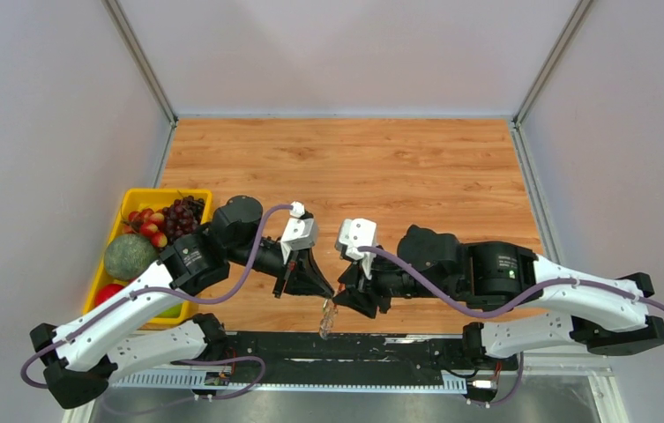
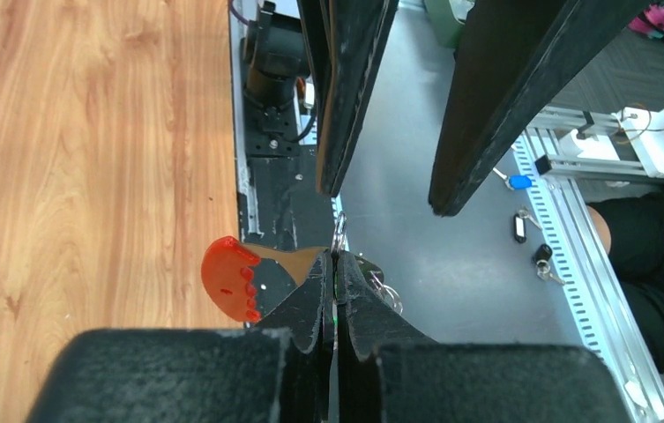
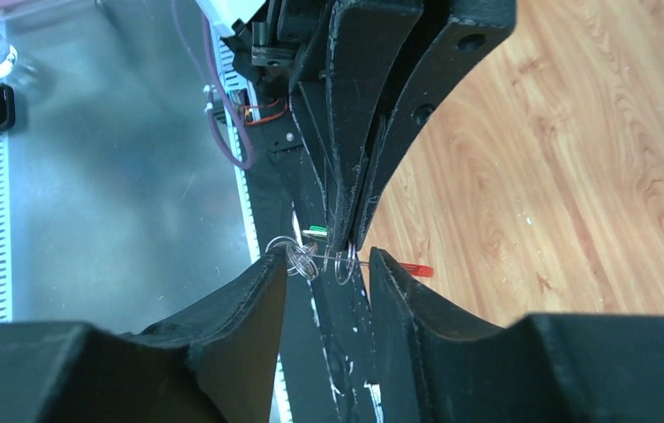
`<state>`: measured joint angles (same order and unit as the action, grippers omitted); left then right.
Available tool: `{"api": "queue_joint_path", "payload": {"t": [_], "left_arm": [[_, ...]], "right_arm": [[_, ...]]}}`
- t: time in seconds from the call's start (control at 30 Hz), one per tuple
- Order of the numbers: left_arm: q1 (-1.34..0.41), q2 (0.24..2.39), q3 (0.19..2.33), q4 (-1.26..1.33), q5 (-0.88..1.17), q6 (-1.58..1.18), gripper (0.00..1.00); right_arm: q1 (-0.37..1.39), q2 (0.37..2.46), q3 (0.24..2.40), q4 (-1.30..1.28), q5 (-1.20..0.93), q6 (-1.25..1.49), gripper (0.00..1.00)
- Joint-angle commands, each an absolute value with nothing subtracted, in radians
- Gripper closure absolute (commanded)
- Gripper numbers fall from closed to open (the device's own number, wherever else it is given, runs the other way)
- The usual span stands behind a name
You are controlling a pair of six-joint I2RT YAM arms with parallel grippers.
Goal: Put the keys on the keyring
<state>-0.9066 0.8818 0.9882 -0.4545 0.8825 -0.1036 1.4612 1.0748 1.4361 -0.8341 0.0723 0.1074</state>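
The keyring shows in the left wrist view as a red foot-shaped tag [image 2: 229, 278] on a brown strap, with a silvery ring [image 2: 339, 233] sticking out of the fingertips. My left gripper [image 2: 335, 257] is shut on it above the table's front edge [image 1: 332, 293]. In the right wrist view its wire rings [image 3: 303, 259] and red end [image 3: 416, 270] hang under the left fingers [image 3: 354, 176]. The key's green head [image 3: 315, 232] sits beside those fingers. My right gripper [image 3: 326, 257] is open, jaws either side of the rings, the left tip close to them. It meets the left gripper [image 1: 347, 295]. Silvery pieces [image 1: 327, 319] dangle below.
A yellow tray [image 1: 162, 192] of fruit stands at the left, by the left arm. A black base rail [image 1: 310, 345] runs along the front. Loose keys [image 2: 522, 227] and a blue tag [image 2: 519, 182] lie on the grey bench past the table edge.
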Motion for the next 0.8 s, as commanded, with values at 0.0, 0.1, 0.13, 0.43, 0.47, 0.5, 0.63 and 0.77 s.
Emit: {"api": "queue_joint_path", "payload": {"t": [0.0, 0.1, 0.13, 0.43, 0.47, 0.5, 0.63, 0.77], "left_arm": [[-0.919, 0.88, 1.026, -0.473, 0.923, -0.052, 1.0], [-0.921, 0.871, 1.018, -0.476, 0.925, -0.047, 1.0], [-0.921, 0.865, 1.017, -0.476, 0.926, -0.046, 1.0], [-0.925, 0.832, 1.008, -0.495, 0.924, -0.03, 1.0], [-0.925, 0.83, 1.007, -0.495, 0.921, -0.029, 1.0], [-0.925, 0.827, 1.007, -0.498, 0.919, -0.027, 1.0], [-0.925, 0.82, 1.007, -0.497, 0.918, -0.025, 1.0], [-0.924, 0.817, 1.006, -0.497, 0.911, -0.024, 1.0]], "right_arm": [[1.463, 1.097, 1.492, -0.857, 0.032, 0.151, 0.6], [1.452, 1.119, 1.499, -0.859, 0.018, 0.153, 0.64], [1.445, 1.128, 1.502, -0.862, 0.017, 0.153, 0.65], [1.394, 1.186, 1.528, -0.88, -0.068, 0.163, 0.72], [1.391, 1.189, 1.529, -0.882, -0.074, 0.163, 0.73], [1.388, 1.191, 1.53, -0.882, -0.075, 0.165, 0.73], [1.384, 1.2, 1.535, -0.882, -0.092, 0.166, 0.76], [1.384, 1.206, 1.537, -0.881, -0.096, 0.165, 0.82]]}}
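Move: The keyring, its metal loop pinched in the left fingertips, lies about 3 cm below the open right hand, some 2 cm to its left and 1 cm ahead; from the left hand it is 1 cm to the right, at the same height and level with it. The red tag hangs some 6 cm below the right hand, 3 cm ahead and 2 cm left, and the hanging keys about 7 cm below it, 1 cm back and 3 cm left. Right hand sinks about 2.5 cm and goes 2 cm left, part-closing around the keyring left fingers still pinch. ##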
